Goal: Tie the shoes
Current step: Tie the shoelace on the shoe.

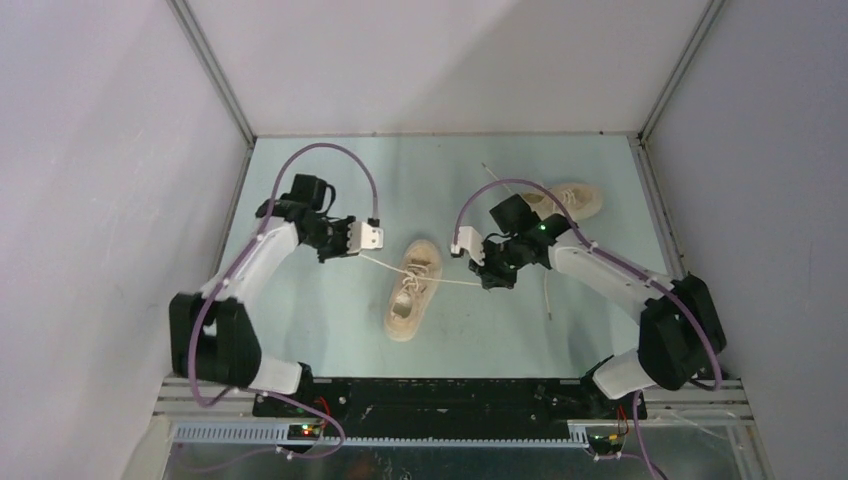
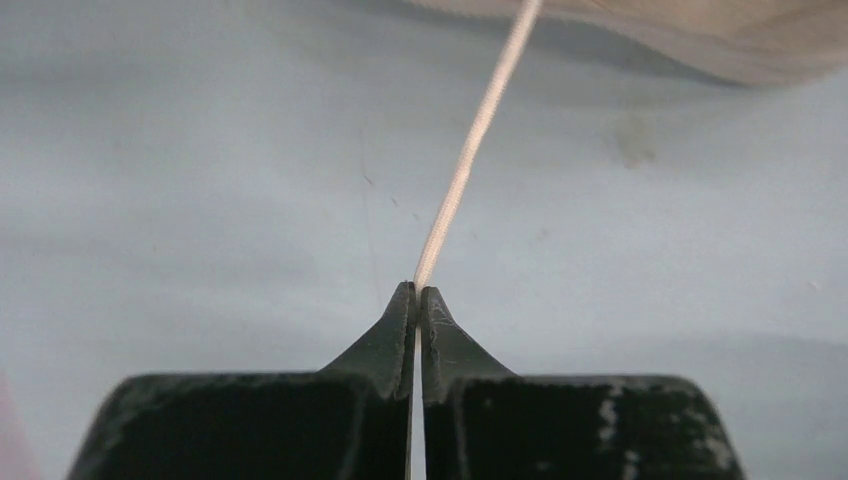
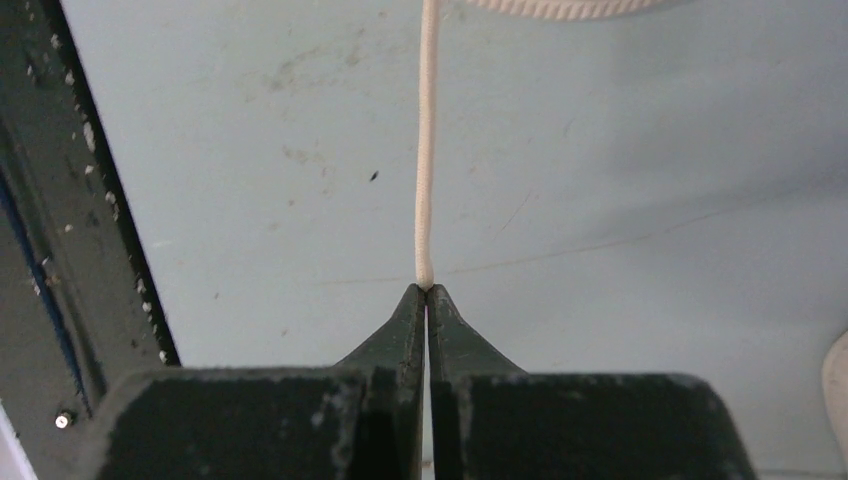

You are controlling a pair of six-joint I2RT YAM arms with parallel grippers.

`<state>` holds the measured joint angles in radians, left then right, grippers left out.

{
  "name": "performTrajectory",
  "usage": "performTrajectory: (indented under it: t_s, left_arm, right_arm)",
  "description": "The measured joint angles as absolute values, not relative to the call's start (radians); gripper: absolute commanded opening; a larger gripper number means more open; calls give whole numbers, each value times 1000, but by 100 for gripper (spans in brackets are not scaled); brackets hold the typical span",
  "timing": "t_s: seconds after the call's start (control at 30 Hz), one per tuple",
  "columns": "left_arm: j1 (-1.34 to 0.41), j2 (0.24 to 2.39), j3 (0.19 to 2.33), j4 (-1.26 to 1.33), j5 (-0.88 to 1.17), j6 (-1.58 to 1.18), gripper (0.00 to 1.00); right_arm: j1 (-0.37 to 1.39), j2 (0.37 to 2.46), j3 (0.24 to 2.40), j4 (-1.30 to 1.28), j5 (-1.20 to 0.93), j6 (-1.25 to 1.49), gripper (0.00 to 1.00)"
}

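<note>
Two cream-beige shoes lie on the pale table. The nearer shoe [image 1: 413, 290] sits in the middle between my arms, toe toward the arms' bases. Its two off-white laces are pulled out sideways, one to each side. My left gripper [image 1: 353, 251] is shut on the left lace [image 2: 470, 150], which comes out of the closed fingertips [image 2: 405, 300] and runs up to the shoe [image 2: 740, 40]. My right gripper [image 1: 482, 281] is shut on the right lace [image 3: 425, 150], which runs straight to the shoe's lacing. The second shoe [image 1: 578, 200] lies at the back right, partly behind the right arm.
Loose lace ends of the far shoe trail on the table, one toward the back [image 1: 490, 175] and one toward the front [image 1: 547, 292]. Pale walls enclose the table on three sides. A dark frame bar [image 3: 70, 200] stands at the left of the right wrist view.
</note>
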<state>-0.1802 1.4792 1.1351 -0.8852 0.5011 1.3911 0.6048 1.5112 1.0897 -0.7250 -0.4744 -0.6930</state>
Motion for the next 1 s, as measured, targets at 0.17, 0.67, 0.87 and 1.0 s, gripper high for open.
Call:
performTrajectory:
  t_s: [0.17, 0.67, 0.87, 1.0]
  left_arm:
    - [-163, 1233, 971, -875, 413, 1367, 0]
    - [-162, 1185, 804, -531, 62, 1049, 0]
    - [-165, 1248, 865, -543, 91, 904, 0]
    - [-205, 1281, 938, -630, 184, 831, 0]
  right_arm:
    - [590, 1393, 984, -751, -452, -714, 0]
    - [403, 1345, 795, -714, -316, -759, 0]
    - [357, 1344, 795, -655, -306, -707, 0]
    - [350, 1325, 800, -677, -342, -692, 6]
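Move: I hold a lace end in each hand, both drawn straight from the knot on the shoe. From my left hand the knot lies about 12 cm right, 5 cm back and 5 cm lower; the shoe's heel opening is some 11 cm right, 12 cm back. From my right hand the knot is roughly 15 cm left and 2 cm ahead, slightly lower; the other shoe sits about 16 cm right, 19 cm ahead, its loose lace end 15 cm right, 8 cm back. Keeping both laces pinched, I pull them apart: my right hand sweeps about 11 cm right, away from the knot, sinking some 4 cm and turning slightly clockwise. My left hand first draws back about 4 cm, swings forward again while going 8 cm left, then eases 4 cm back to the right, twisting about 35 degrees counter-clockwise. ##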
